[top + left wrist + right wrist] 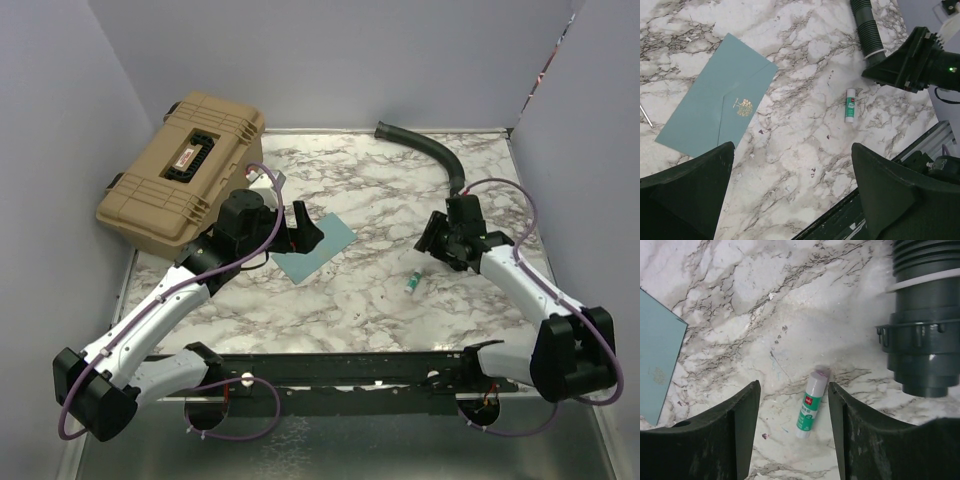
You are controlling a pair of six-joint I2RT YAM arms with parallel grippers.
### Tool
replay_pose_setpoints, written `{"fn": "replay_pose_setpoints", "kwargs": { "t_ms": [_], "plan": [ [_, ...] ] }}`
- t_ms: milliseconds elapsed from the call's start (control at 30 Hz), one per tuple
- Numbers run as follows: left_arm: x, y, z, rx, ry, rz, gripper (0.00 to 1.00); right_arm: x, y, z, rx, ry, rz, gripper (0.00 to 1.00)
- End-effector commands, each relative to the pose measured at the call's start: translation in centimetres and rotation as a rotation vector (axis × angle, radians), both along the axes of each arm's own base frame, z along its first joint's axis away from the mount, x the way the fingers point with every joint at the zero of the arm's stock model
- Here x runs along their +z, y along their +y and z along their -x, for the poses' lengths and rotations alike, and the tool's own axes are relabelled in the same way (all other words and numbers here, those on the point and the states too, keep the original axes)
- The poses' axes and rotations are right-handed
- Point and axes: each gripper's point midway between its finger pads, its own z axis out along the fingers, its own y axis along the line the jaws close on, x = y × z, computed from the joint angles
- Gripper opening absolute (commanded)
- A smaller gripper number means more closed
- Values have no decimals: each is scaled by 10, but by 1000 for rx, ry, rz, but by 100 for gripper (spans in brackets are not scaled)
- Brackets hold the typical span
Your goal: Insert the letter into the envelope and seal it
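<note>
The teal envelope (pixel 322 244) lies flat on the marble table, left of centre. In the left wrist view the envelope (pixel 715 102) shows its pointed flap down, with a gold emblem at the tip. The tan letter is not in view. My left gripper (pixel 303 232) hovers over the envelope's near left part, open and empty (pixel 792 165). My right gripper (pixel 434 241) is open above the table (pixel 794 395). A green-and-white glue stick (pixel 811 406) lies on the table between and below its fingers, untouched. An envelope corner (pixel 657 365) shows at the left edge of the right wrist view.
The glue stick (pixel 411 283) lies right of the envelope, also in the left wrist view (pixel 850 105). A tan hard case (pixel 185 170) stands at the back left. A black ribbed hose (pixel 425 150) curves along the back right, its end close to my right gripper (pixel 922 340). A black rail (pixel 330 370) runs along the near edge.
</note>
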Motion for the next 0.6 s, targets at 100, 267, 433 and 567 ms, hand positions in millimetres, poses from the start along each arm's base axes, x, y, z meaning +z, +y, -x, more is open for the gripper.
{"fn": "replay_pose_setpoints", "kwargs": {
  "t_ms": [100,267,433,567],
  "plan": [
    [22,29,-14,173,-54,-41,99,37,-32,29,-59,-23,129,60],
    [46,100,-17,470,-145,-179,99,104,-65,44,-169,-161,228,98],
    [67,148,7,602,-227,-215,99,156,-90,69,-256,-274,281,100],
    [81,172,27,635,-264,-233,99,178,-106,86,-316,-290,319,100]
  ]
}}
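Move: The sealed envelope lies about 10 cm ahead of the left hand, 1 cm to its right and 22 cm below; the glue stick is 24 cm to that hand's right and 2 cm ahead. For the right hand, which has already let go of it, the glue stick lies some 3 cm back, 2 cm left and 6 cm below. The hose end is 4 cm ahead and 8 cm right of the right hand, the envelope 6 cm ahead and 24 cm left. Left swings 13 cm left and up, away from envelope; right climbs about 18 cm from glue stick, opening wider. ##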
